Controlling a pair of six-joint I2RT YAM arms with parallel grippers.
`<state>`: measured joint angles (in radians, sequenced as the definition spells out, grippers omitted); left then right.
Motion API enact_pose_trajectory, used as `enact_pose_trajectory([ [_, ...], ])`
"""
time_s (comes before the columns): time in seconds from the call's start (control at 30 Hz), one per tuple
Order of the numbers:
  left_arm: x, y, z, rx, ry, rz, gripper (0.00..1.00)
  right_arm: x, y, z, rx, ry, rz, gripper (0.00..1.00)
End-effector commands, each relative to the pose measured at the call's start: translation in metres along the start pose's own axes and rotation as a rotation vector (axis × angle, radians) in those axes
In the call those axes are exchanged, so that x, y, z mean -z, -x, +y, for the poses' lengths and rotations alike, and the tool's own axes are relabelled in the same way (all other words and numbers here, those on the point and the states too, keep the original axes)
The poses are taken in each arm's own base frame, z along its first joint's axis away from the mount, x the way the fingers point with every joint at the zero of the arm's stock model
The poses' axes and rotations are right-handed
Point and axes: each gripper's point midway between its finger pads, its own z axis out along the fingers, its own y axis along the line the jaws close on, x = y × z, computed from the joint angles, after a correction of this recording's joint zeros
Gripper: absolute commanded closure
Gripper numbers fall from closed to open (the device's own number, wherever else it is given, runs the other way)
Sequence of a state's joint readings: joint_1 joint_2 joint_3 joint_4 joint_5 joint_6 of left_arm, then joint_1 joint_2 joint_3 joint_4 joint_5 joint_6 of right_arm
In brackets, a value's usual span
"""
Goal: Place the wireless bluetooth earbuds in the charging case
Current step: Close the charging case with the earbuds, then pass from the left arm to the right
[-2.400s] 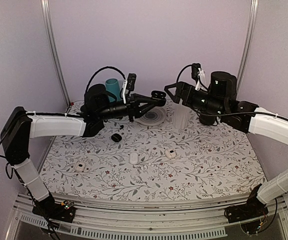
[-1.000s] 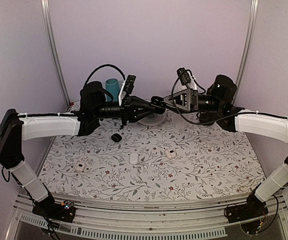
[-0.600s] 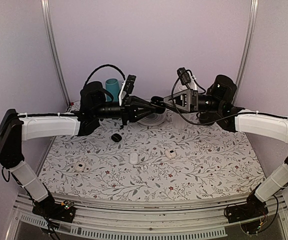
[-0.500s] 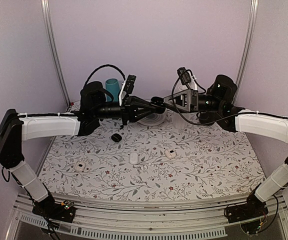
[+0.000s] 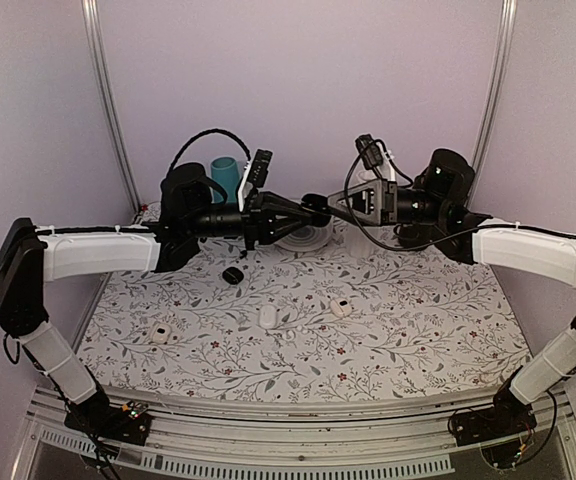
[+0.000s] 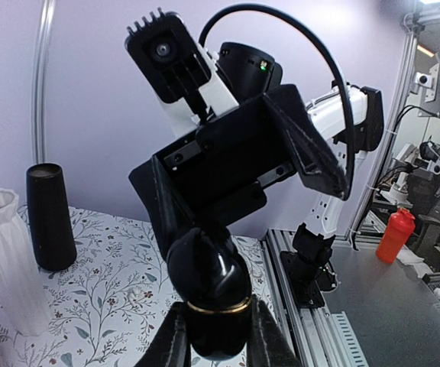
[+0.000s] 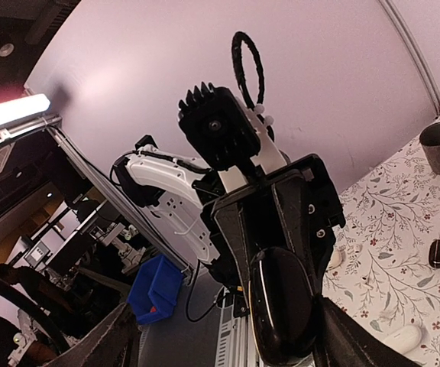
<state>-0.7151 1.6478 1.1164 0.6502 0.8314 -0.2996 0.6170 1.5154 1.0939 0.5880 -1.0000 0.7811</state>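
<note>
A glossy black charging case (image 5: 316, 207) with a gold band hangs in the air above the back of the table. My left gripper (image 5: 305, 208) is shut on its lower half (image 6: 208, 287). One dark finger (image 6: 173, 340) presses on each side. My right gripper (image 5: 332, 205) faces it, open, its jaws standing on either side of the case's far end (image 7: 281, 306). One right finger (image 7: 341, 336) is close to the case and the other is far off. A tiny white piece (image 6: 134, 293) on the cloth may be an earbud; I make out no earbud for certain.
On the floral cloth lie a small black case (image 5: 233, 274) and three white pebble-like pieces (image 5: 160, 333), (image 5: 268, 316), (image 5: 341, 307). A teal cup (image 5: 224, 172) and a white ribbed dish (image 5: 303, 238) stand at the back. A white vase (image 6: 6, 260) and a black cylinder (image 6: 50, 215) stand back right.
The right arm swung left and brought its open jaws around the case held by the left gripper. Over the last second both arms have hardly moved.
</note>
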Motion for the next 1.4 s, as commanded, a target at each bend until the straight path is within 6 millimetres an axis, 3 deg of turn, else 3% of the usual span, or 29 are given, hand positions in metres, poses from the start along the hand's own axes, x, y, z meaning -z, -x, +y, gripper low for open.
enact_pose_trajectory([
  [0.0, 0.0, 0.002, 0.0, -0.006, 0.008, -0.004, 1.0, 0.002, 0.008, 0.019, 0.058, 0.014, -0.018, 0.23],
  [0.3, -0.001, 0.002, 0.001, -0.003, 0.009, -0.004, 1.0, 0.003, 0.01, 0.021, 0.071, 0.006, -0.02, 0.23],
  [0.57, -0.001, 0.005, 0.0, 0.001, -0.001, -0.005, 1.0, 0.006, 0.006, -0.003, 0.077, -0.119, -0.027, 0.27],
  [0.93, -0.007, 0.008, 0.005, 0.049, -0.001, 0.001, 1.0, -0.004, 0.0, -0.005, 0.169, -0.166, -0.022, 0.41],
  [1.37, -0.007, 0.009, 0.006, 0.073, -0.006, -0.007, 1.0, 0.001, 0.001, -0.004, 0.197, -0.187, -0.059, 0.63],
])
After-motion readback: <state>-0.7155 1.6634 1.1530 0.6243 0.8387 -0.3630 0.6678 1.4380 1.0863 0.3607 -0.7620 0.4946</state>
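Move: The charging case is already in the left fingers, its middle only about 1 cm right of and 1 cm above that hand point. From the open right gripper it lies some 3 cm left, 1 cm ahead and 2 cm lower, nearest the forward finger. The white vase stands roughly 19 cm ahead and 11 cm right of the right hand, its middle 17 cm lower; the plate is about 21 cm ahead, 5 cm left and 29 cm below. Keep the left gripper shut on the charging case, giving way by barely half a centimetre with a slight tilt. Lift the right gripper a touch, then bring it down about 2.5 cm and 1 cm forward over the lid, easing in to the left. Finish by rising about 1 cm, having turned roughly 10 degrees clockwise, with a slight roll and the fingers closing to about half their former gap around the case. ##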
